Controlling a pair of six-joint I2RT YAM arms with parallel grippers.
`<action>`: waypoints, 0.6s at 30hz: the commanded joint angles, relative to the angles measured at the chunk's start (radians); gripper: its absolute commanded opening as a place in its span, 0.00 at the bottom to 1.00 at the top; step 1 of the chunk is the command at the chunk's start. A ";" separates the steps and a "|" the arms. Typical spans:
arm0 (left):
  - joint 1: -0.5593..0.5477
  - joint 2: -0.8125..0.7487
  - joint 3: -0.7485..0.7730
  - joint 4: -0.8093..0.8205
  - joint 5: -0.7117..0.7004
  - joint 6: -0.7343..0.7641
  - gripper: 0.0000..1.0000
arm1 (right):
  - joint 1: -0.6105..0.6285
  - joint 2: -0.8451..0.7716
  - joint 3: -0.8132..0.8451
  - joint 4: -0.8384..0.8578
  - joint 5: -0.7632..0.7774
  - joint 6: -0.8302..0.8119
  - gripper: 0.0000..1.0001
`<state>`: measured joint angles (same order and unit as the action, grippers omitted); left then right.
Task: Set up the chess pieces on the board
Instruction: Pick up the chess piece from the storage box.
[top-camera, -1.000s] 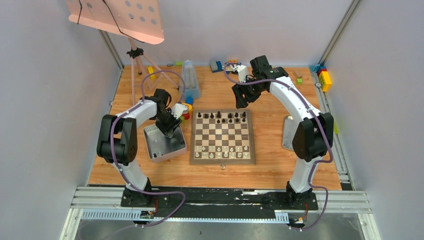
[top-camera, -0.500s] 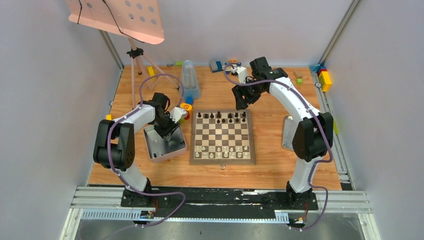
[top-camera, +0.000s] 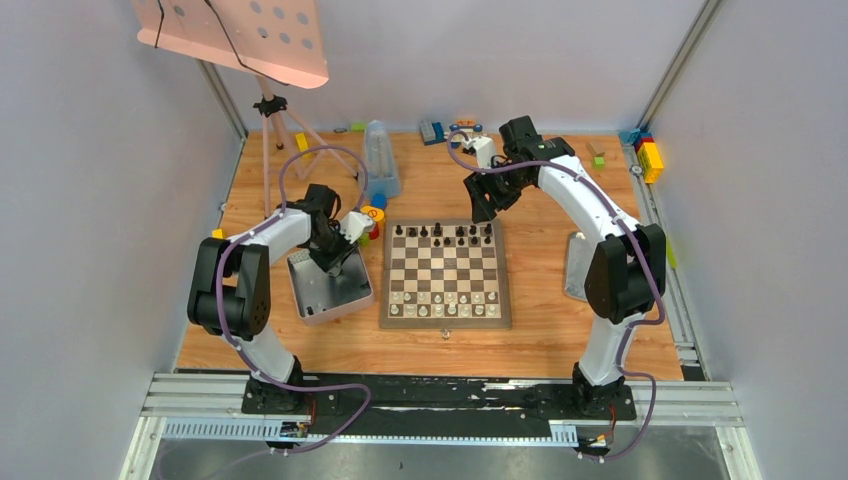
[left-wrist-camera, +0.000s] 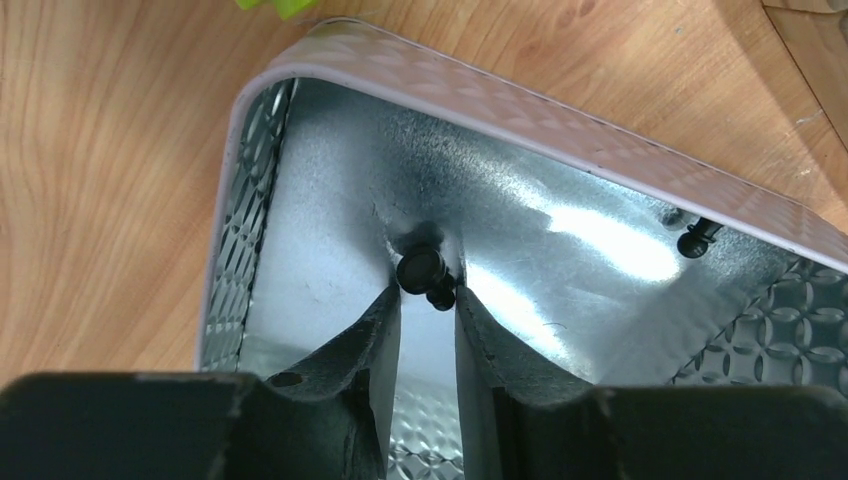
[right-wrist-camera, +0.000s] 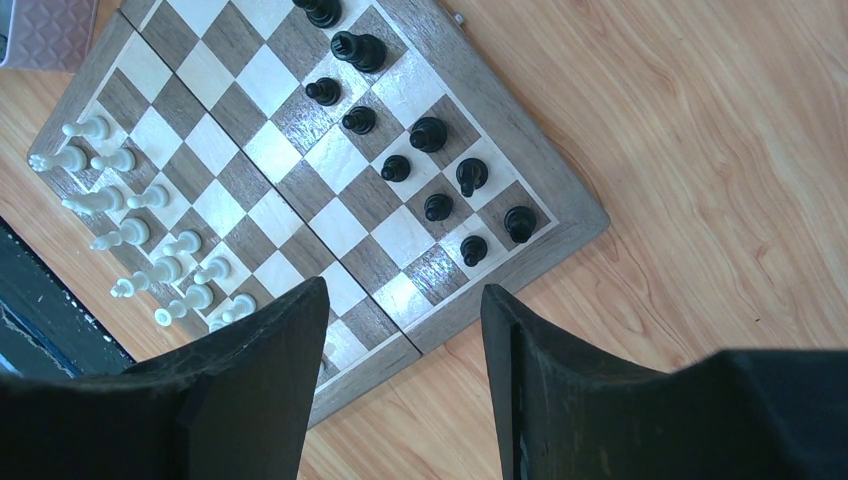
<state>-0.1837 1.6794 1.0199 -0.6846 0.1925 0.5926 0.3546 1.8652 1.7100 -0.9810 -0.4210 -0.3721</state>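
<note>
The board lies mid-table, with black chess pieces on its far rows and white ones on its near rows. My left gripper reaches down into the grey metal tray. Its jaws stand narrow, with a black chess piece lying on the tray floor between the fingertips and touching both. A second black piece lies by the tray's wall. My right gripper hangs open and empty above the table, just past the board's far right corner.
A pink music stand on a tripod rises at the back left. A clear container and colourful toy blocks lie along the back and right edges. A round coloured toy sits between tray and board. A grey lid lies right of the board.
My left gripper has shifted slightly toward the tray's far side, and its jaws have narrowed around the black piece. The right arm has barely moved.
</note>
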 joint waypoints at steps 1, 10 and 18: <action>-0.003 0.029 -0.015 0.037 0.004 0.009 0.33 | 0.000 -0.003 0.007 0.019 -0.020 -0.008 0.58; -0.003 0.040 -0.014 0.045 0.010 0.016 0.17 | 0.001 -0.012 0.020 0.013 -0.030 -0.010 0.58; -0.002 -0.024 -0.027 0.048 0.016 0.024 0.07 | 0.002 -0.023 0.050 0.026 -0.114 0.000 0.58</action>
<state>-0.1837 1.6794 1.0191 -0.6563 0.1818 0.6010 0.3546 1.8652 1.7107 -0.9813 -0.4564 -0.3717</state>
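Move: The loose black chess piece lies in the storage box practically at the left hand's open fingertips, about 1 cm ahead of and 1 cm below the hand point. From that hand, the small black pawn by the box's right wall is about 4 cm back and 5 cm right, the lime block roughly 6 cm ahead and 4 cm right outside the box, and the chessboard's middle level with it, some 21 cm right. From the right hand the same black piece is about 27 cm left, 7 cm back and 14 cm below. Already down in the storage box with its partly open fingers either side of the black piece, the left hand eases less than 1 cm forward at nearly the same height, carrying the fingertips onto the piece, and then stays there. All the while its fingers close from about a third open to nearly shut, until the tips pinch the piece by its narrow part just below the round end, with the hand still pointing steeply down and hardly turning. ##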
